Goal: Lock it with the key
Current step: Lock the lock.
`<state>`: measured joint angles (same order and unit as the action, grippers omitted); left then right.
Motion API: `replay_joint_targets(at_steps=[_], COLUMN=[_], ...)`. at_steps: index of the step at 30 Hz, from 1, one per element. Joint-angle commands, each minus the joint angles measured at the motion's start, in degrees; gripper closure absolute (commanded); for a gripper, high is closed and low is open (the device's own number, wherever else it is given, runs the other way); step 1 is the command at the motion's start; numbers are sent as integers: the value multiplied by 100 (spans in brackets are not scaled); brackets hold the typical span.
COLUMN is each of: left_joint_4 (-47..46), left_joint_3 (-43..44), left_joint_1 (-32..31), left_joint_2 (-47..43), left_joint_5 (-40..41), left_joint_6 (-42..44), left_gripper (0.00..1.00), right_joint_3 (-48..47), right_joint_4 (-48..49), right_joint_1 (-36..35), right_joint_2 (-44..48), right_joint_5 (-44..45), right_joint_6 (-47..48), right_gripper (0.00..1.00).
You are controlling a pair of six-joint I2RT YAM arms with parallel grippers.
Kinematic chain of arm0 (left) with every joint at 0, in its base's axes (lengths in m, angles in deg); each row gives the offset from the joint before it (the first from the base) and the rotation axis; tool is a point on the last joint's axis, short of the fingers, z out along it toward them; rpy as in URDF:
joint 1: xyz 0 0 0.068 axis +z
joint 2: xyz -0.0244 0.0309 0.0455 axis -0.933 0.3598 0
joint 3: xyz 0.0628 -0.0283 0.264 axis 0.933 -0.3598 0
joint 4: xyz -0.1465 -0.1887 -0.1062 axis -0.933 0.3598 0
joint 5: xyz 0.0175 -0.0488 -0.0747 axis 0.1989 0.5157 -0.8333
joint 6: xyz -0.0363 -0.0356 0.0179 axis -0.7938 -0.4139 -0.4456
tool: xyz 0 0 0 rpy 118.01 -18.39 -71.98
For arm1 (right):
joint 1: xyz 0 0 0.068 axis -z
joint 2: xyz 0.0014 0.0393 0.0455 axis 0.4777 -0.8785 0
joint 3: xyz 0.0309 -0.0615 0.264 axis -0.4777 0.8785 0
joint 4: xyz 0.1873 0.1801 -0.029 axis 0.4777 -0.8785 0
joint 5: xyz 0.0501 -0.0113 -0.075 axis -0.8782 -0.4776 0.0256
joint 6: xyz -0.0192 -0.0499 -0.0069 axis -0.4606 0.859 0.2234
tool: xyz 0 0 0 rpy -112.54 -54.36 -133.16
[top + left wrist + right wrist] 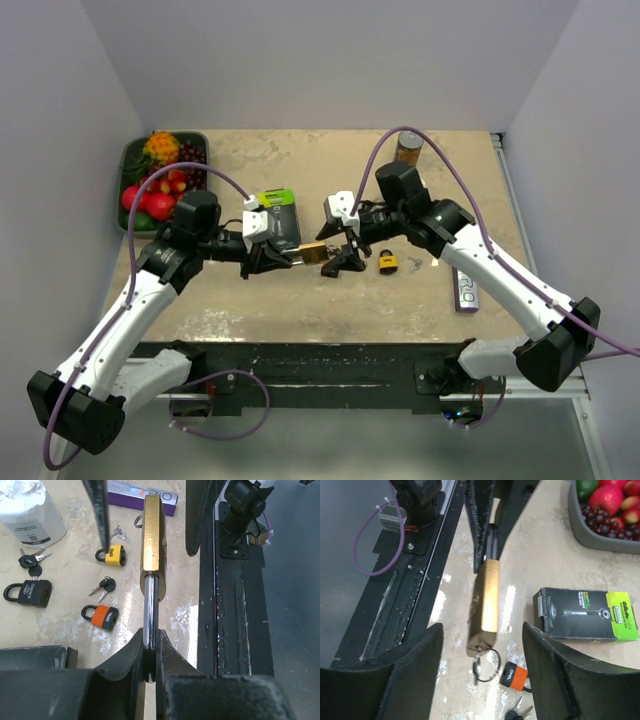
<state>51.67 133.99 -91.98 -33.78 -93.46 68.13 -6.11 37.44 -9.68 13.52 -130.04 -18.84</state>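
My left gripper (268, 259) is shut on the steel shackle (151, 607) of a brass padlock (313, 253) and holds it level above the table. The left wrist view shows the padlock body (152, 535) pointing away from the closed fingers (172, 652). My right gripper (341, 262) is open, its jaws standing on either side of the padlock's far end (487, 600) without touching it. A key on a wire ring (485, 664) hangs from the keyhole in the padlock's bottom face.
On the table lie a yellow padlock (387, 263), an orange padlock (512, 675), a black padlock (30, 592) and loose keys (104, 586). A black razor box (280, 215), a fruit tray (132, 160), a can (408, 147) and a purple box (466, 290) also stand there.
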Motion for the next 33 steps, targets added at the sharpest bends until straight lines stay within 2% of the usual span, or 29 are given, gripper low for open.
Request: replay_joint_targets(at_steps=[1, 5, 14, 20, 26, 27, 29, 31, 32, 33], left_joint_4=[-368, -341, -351, -315, -333, -324, -306, -245, -236, -175], left_joint_3=[344, 414, 493, 564, 599, 599, 599, 643, 660, 669], left_joint_1=[-48, -75, -180, -207, -251, -268, -277, -277, -277, -268], left_joint_2=[50, 138, 208, 226, 305, 322, 349, 367, 384, 384], left_joint_5=[-266, -284, -214, -161, -135, -109, -82, -56, -90, -99], left_joint_6=[319, 355, 363, 398, 381, 372, 372, 372, 346, 363], left_gripper=[100, 100, 100, 100, 100, 100, 100, 99, 86, 78], right_joint_3=[-85, -76, -67, -67, -94, -94, -102, -102, -111, -111], right_joint_4=[-280, -298, -350, -395, -272, -228, -210, -175, -149, -70], right_joint_1=[-124, -160, -353, -371, -397, -406, -406, -406, -388, -397], right_joint_2=[66, 22, -302, -329, -320, -303, -277, -259, -250, -215], right_joint_5=[197, 171, 434, 479, 417, 400, 364, 260, 233, 206], right_joint_6=[596, 561, 420, 482, 333, 324, 280, 210, 70, 8], right_gripper=[38, 48, 46, 55, 78, 88, 100, 100, 100, 100])
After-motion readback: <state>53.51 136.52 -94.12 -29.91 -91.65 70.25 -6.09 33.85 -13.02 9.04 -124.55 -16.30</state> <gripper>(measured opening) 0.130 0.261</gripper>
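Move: The brass lock's body, still held out by its shackle in the left gripper, lies some 4 cm below the right hand, about 2 cm to its left and 1 cm back; from the left hand it is roughly 6 cm right, 1 cm ahead and 2 cm lower. On the table some 25 cm below the right hand, the orange padlock is about 5 cm ahead and 3 cm right, the yellow padlock 7 cm ahead and 17 cm right, the razor box 15 cm ahead and 9 cm left. The right hand sinks about 4 cm over the brass lock's body, easing some 1 cm left towards the shackle and tipping its fingertips a further 8 degrees or so down, while its half-open fingers narrow in stages and, once the hand has stopped sinking, pinch the body from both sides. The left hand keeps its shut grip on the shackle and holds the lock out towards the right hand, shifting only about 1 cm to the right and slightly down. ##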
